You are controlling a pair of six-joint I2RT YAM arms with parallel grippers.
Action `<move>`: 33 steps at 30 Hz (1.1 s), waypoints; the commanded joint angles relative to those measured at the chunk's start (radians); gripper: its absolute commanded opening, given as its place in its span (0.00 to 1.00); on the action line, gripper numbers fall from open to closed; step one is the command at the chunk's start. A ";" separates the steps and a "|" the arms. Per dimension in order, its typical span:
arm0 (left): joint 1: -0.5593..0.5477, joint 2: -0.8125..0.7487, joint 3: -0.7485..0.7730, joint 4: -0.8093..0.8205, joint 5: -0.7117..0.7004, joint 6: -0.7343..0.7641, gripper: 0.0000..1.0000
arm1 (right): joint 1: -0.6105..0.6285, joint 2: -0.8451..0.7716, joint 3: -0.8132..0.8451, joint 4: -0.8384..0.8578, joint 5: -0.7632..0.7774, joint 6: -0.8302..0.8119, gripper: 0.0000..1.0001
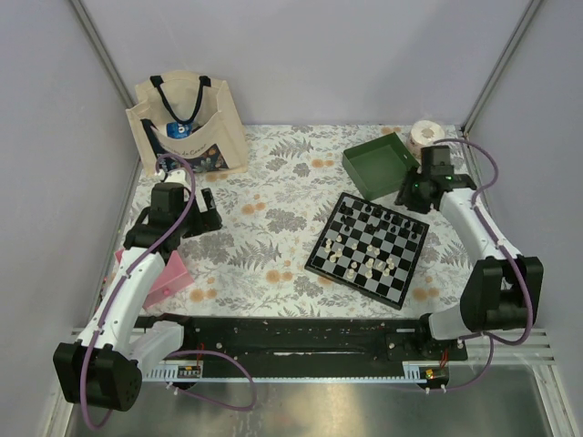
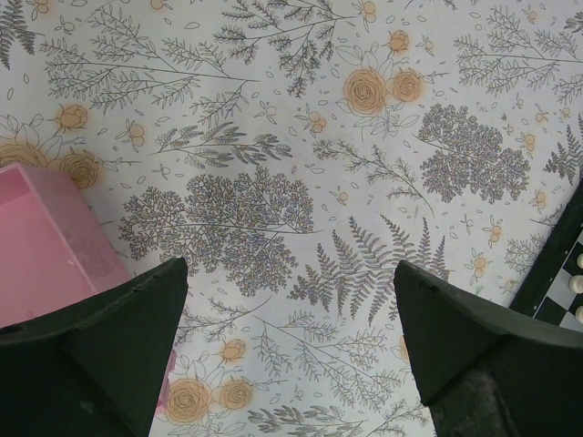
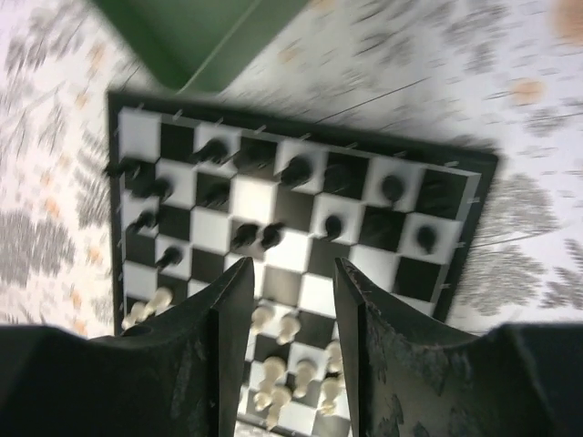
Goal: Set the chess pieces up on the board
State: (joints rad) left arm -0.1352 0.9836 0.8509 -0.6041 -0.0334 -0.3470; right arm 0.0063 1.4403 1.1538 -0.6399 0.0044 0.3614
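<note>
The black-and-white board (image 1: 357,284) lies right of centre on the flowered cloth. Black chess pieces (image 1: 357,215) stand on its far rows and cream-white pieces (image 1: 375,268) cluster on its near rows. My right gripper (image 1: 407,198) hovers over the board's far right corner, open and empty. In the blurred right wrist view its jaws (image 3: 293,266) stand apart above the board (image 3: 474,164), with black pieces (image 3: 296,170) ahead and white pieces (image 3: 288,326) below. My left gripper (image 1: 211,211) is open wide and empty over bare cloth (image 2: 291,273). The board's corner (image 2: 556,291) shows at the right edge there.
A green tray (image 1: 355,173) sits behind the board, seen also in the right wrist view (image 3: 191,36). A roll of tape (image 1: 426,135) is at the back right, a tote bag (image 1: 187,127) at the back left. A pink box (image 1: 168,278) lies near the left arm (image 2: 46,237).
</note>
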 commanded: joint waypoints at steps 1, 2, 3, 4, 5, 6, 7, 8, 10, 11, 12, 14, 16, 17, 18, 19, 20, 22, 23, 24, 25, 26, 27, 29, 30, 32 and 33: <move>0.003 -0.011 0.036 0.032 0.013 0.009 0.99 | 0.144 0.025 0.018 -0.021 -0.023 0.022 0.48; 0.003 -0.013 0.037 0.032 0.013 0.009 0.99 | 0.164 0.031 0.012 -0.014 -0.024 0.033 0.47; 0.003 -0.016 0.037 0.030 0.013 0.011 0.99 | 0.181 0.040 0.007 -0.007 -0.021 0.042 0.45; 0.003 -0.017 0.034 0.032 0.012 0.009 0.99 | 0.191 0.052 0.001 -0.004 -0.023 0.050 0.44; 0.003 -0.017 0.034 0.032 0.010 0.009 0.99 | 0.208 0.061 0.001 -0.004 -0.024 0.051 0.44; 0.005 -0.017 0.034 0.030 0.009 0.009 0.99 | 0.218 0.075 0.003 0.000 -0.026 0.054 0.44; 0.003 -0.019 0.036 0.029 0.010 0.009 0.99 | 0.227 0.090 0.004 -0.001 -0.032 0.056 0.44; 0.003 -0.020 0.037 0.029 0.010 0.009 0.99 | 0.236 0.109 0.006 0.002 -0.034 0.057 0.44; 0.003 -0.022 0.036 0.032 0.007 0.009 0.99 | 0.250 0.130 0.010 0.006 -0.034 0.059 0.44; 0.003 -0.025 0.034 0.032 0.006 0.009 0.99 | 0.254 0.140 0.015 0.008 -0.035 0.057 0.44; 0.003 -0.023 0.034 0.032 0.004 0.009 0.99 | 0.261 0.150 0.026 0.009 -0.038 0.057 0.43; 0.003 -0.025 0.033 0.030 0.004 0.009 0.99 | 0.273 0.164 0.046 0.012 -0.038 0.057 0.43; 0.003 -0.023 0.033 0.032 0.003 0.009 0.99 | 0.287 0.187 0.076 0.011 -0.044 0.059 0.45; 0.003 -0.023 0.033 0.032 0.000 0.011 0.99 | 0.297 0.202 0.098 0.006 -0.038 0.057 0.45; 0.003 -0.020 0.033 0.029 0.001 0.011 0.99 | 0.307 0.216 0.116 0.003 -0.035 0.057 0.46; 0.003 -0.020 0.034 0.030 0.001 0.009 0.99 | 0.316 0.238 0.136 -0.001 -0.027 0.054 0.46; 0.003 -0.020 0.033 0.030 0.001 0.009 0.99 | 0.320 0.259 0.161 -0.010 -0.021 0.051 0.47; 0.003 -0.019 0.033 0.032 0.001 0.011 0.99 | 0.327 0.296 0.201 -0.014 -0.029 0.039 0.48; 0.003 -0.020 0.033 0.030 0.000 0.011 0.99 | 0.333 0.313 0.219 -0.018 -0.029 0.034 0.48; 0.003 -0.020 0.034 0.030 -0.002 0.013 0.99 | 0.337 0.328 0.234 -0.020 -0.030 0.030 0.48; 0.003 -0.020 0.034 0.030 -0.005 0.013 0.99 | 0.342 0.344 0.250 -0.023 -0.030 0.024 0.48; 0.003 -0.020 0.034 0.029 -0.008 0.011 0.99 | 0.342 0.359 0.270 -0.032 -0.029 0.019 0.48; 0.003 -0.019 0.034 0.027 -0.010 0.013 0.99 | 0.343 0.371 0.282 -0.038 -0.027 0.013 0.48; 0.003 -0.017 0.034 0.029 -0.013 0.013 0.99 | 0.345 0.394 0.300 -0.038 -0.044 -0.007 0.48; 0.003 -0.016 0.036 0.027 -0.013 0.013 0.99 | 0.345 0.407 0.314 -0.037 -0.059 -0.016 0.49; 0.003 -0.013 0.036 0.029 -0.014 0.013 0.99 | 0.351 0.431 0.339 -0.047 -0.057 -0.025 0.49; 0.003 -0.011 0.036 0.029 -0.014 0.014 0.99 | 0.353 0.445 0.355 -0.061 -0.055 -0.032 0.49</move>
State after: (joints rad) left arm -0.1352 0.9817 0.8509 -0.6041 -0.0372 -0.3439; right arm 0.3428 1.8458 1.4311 -0.6651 -0.0303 0.3733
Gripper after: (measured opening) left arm 0.988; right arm 0.483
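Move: The black piece the right hand heads for, near the board's far left corner, lies about 17 cm to its left, 3 cm ahead and some 11 cm below. A second black piece stands 2 cm left of that one and 1 cm farther out; the nearest back-row piece is 5 cm to its right and 2 cm farther out. The green tray's middle is roughly 17 cm ahead of the hand and 7 cm left. From the idle left hand the aimed-at piece is some 41 cm right, 9 cm ahead, 13 cm below. Leftward, quickly at first and then more slowly, the empty right hand sweeps about 14 cm across the far side of the board towards the loose black pieces by its far left corner. It sinks some 5 cm on the way, then eases forward, while the wrist swings about 20 degrees counter-clockwise and tips the fingers a little steeper. They stay half open and touch nothing. ##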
